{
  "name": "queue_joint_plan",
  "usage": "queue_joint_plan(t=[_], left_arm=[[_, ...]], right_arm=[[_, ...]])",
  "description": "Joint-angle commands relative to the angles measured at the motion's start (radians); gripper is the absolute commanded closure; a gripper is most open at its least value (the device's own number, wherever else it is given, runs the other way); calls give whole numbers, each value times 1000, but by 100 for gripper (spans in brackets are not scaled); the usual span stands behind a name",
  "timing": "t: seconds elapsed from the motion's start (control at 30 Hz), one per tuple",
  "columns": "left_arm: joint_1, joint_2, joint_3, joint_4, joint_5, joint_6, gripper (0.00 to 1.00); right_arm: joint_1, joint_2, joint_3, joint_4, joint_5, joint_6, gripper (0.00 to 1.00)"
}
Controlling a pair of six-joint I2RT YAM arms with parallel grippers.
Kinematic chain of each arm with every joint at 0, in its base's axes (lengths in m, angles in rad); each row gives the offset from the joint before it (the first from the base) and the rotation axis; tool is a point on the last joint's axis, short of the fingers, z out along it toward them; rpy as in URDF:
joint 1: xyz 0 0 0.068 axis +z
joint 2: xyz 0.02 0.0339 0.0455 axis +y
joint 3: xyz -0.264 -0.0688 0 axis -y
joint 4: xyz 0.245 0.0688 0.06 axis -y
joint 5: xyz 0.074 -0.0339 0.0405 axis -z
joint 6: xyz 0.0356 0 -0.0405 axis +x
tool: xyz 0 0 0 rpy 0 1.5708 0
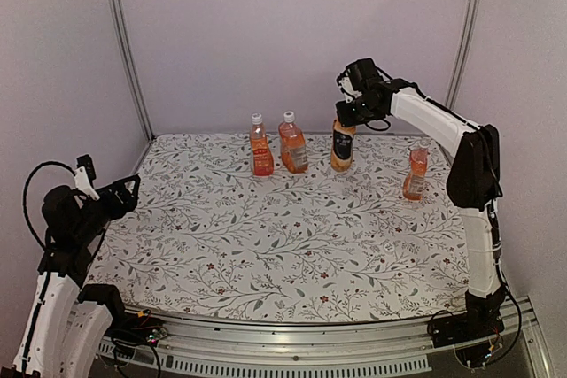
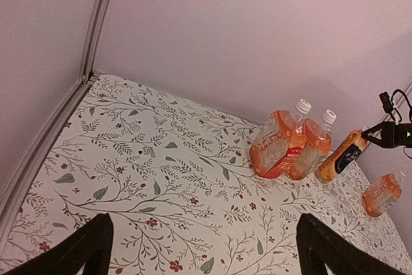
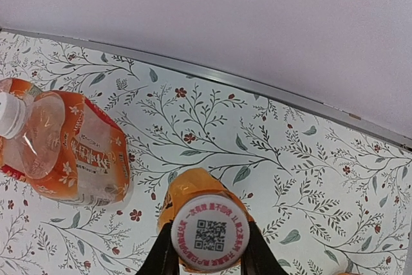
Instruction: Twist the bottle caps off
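Four clear bottles of orange drink stand along the back of the floral table. The two left ones carry white bottle caps. My right gripper sits on top of the third bottle. In the right wrist view this gripper is shut on that bottle's white cap, which bears a QR code, one finger on each side. The fourth bottle stands apart at the right; its top is too small to make out. My left gripper hangs open at the left edge, holding nothing.
Pale walls close in the table on the back and both sides, with metal posts in the rear corners. A metal rail runs along the back edge just behind the bottles. The right arm's upright link stands near the fourth bottle.
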Motion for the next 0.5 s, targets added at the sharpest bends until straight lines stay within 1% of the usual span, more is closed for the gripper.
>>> queue_joint_plan(t=[0.0, 0.17, 0.27, 0.33, 0.4, 0.47], left_arm=[[10, 2, 8, 4, 13, 11, 1], [9, 3, 19, 12, 76, 31, 3], [-1, 12, 59, 15, 127, 106, 5], [-27, 33, 106, 22, 167, 203, 5], [-75, 75, 168, 6, 248, 317, 5], [-167, 132, 257, -66, 341, 434, 6]], right_arm=[[-2, -4, -4, -4, 6, -22, 100], [0, -113, -44, -29, -38, -28, 100], [21, -236, -76, -55, -84, -22, 100], [70, -339, -129, -54, -108, -36, 100], [133, -429, -180, -45, -143, -109, 100], [210, -518, -217, -41, -177, -152, 100]])
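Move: The right fingers are already shut on the neck of the dark-labelled bottle, just under its cap, with the bottle's middle about 9 cm straight below them. About 13 cm left of this hand and level with it stands the nearer orange bottle. The outer orange bottle is 22 cm left and 2 cm closer in, the lone bottle 18 cm right and 13 cm back. From the left hand, the dark-labelled bottle is some 29 cm ahead and 53 cm right. Keeping its pinch below the cap, the right hand hoists the dark-labelled bottle up and back towards the robot, roughly 9 cm each way and gaining speed, while turning about 10 degrees counter-clockwise. The left hand, still wide open, starts up and rightward by some 5 cm, swinging clockwise with its left side rising. ##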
